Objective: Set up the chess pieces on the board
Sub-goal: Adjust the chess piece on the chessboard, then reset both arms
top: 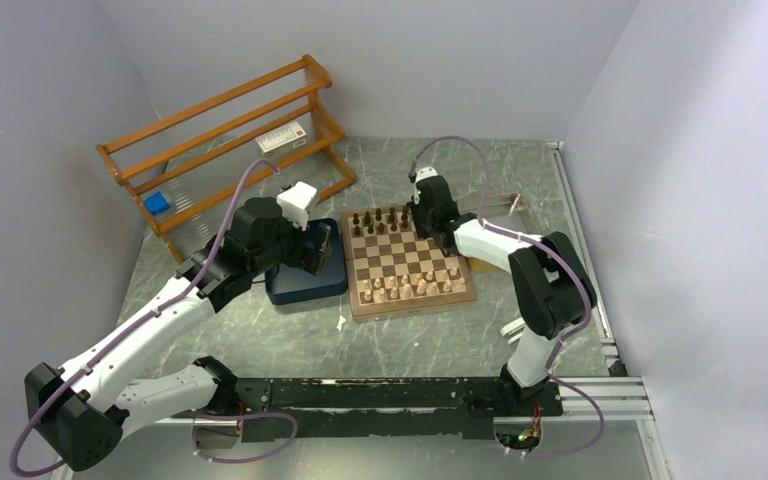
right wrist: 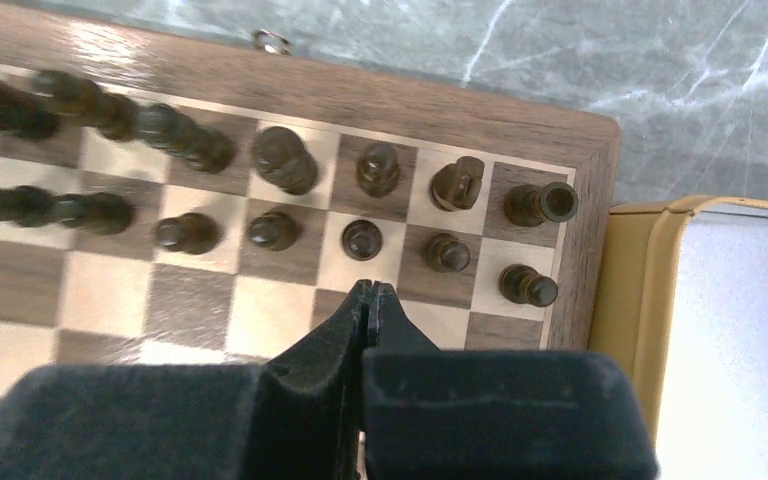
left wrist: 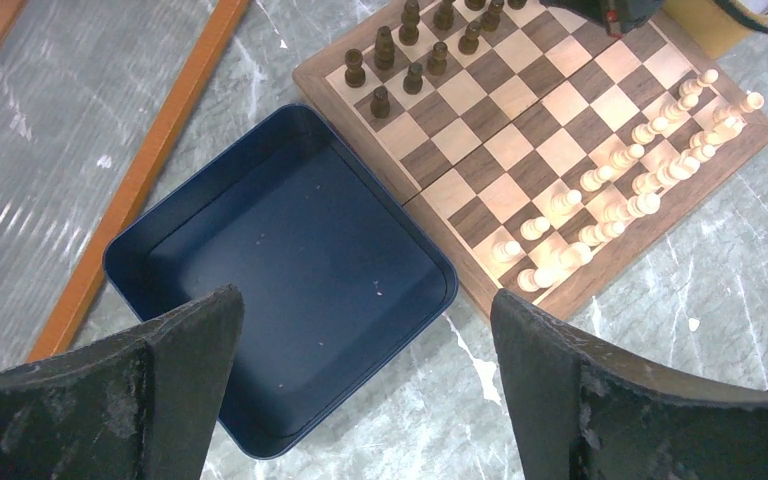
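Note:
The board [top: 403, 262] lies mid-table. The dark chess pieces [top: 381, 221] stand in two rows along its far edge, and pale pieces [top: 412, 288] fill the near rows. In the right wrist view the dark chess pieces [right wrist: 278, 195] stand in two rows, one per square. My right gripper [right wrist: 371, 291] is shut and empty, its tips just short of a dark pawn [right wrist: 362, 239]. My left gripper [left wrist: 365, 345] hangs wide open and empty over the near corner of the dark blue tray [left wrist: 280, 260], which holds nothing. The board [left wrist: 520, 120] is to its right.
A wooden rack [top: 225, 140] with a blue item [top: 157, 203] stands at the back left. A tan tray [right wrist: 640, 300] lies against the board's right side. A white scrap [top: 341, 322] lies on the marbled table. A metal rail [top: 585, 250] runs along the right edge.

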Available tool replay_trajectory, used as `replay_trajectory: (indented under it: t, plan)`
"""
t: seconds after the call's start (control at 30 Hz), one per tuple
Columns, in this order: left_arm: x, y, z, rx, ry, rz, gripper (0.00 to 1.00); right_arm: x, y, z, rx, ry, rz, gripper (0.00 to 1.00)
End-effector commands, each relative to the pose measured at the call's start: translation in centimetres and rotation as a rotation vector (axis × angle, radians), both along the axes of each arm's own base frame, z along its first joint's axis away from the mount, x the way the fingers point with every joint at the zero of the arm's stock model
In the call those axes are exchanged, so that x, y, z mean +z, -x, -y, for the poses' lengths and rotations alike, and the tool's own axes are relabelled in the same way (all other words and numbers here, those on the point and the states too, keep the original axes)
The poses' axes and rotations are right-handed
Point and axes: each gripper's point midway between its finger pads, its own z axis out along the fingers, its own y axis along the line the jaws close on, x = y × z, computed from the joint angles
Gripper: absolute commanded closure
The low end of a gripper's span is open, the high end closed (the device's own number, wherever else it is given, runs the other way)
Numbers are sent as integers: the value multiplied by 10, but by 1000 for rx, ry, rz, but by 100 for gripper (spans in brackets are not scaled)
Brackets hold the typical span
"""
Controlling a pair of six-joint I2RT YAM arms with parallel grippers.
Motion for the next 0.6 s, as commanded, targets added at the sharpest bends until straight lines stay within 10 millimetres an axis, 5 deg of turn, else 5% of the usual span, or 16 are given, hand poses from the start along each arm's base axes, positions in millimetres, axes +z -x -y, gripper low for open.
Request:
replay_trajectory:
  t: [0.0, 0.3, 0.37, 0.4, 0.57]
  plan:
    - [8, -1, -2, 20, 21, 29, 2, 61, 4, -14, 16, -134, 37, 100]
    - [44, 0, 10, 26, 127, 12, 2, 160, 61, -12, 56, -364, 132, 48]
    - [57, 0, 13, 23, 163, 17, 2, 178, 78, -6, 64, -390, 157, 29]
    - [65, 0, 14, 26, 181, 23, 2, 185, 86, -2, 62, -398, 165, 6]
    - [104, 1, 13, 51, 283, 83, 2, 215, 119, 20, 17, -448, 218, 0]
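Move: My right fingers, shut, sit just short of the dark pawn third from the board's right edge, which is roughly 3 cm ahead and 2 cm lower. The next dark pawn stands about 2 cm to the right of it, a dark bishop about 2 cm beyond it, and the yellow tin's middle lies some 14 cm to my right hand's right. From my left hand that pawn is about 16 cm ahead, 20 cm right and 18 cm below. I lift my right hand clear of the dark pawns, some 22 cm up, drawing back about 9 cm towards my base as it climbs. On the way I open the shut fingers wide, tip them up and roll the hand so its left side rises. Late on, my wide-open, empty left hand rises about 6 cm too, rolling slightly with its right side up. ##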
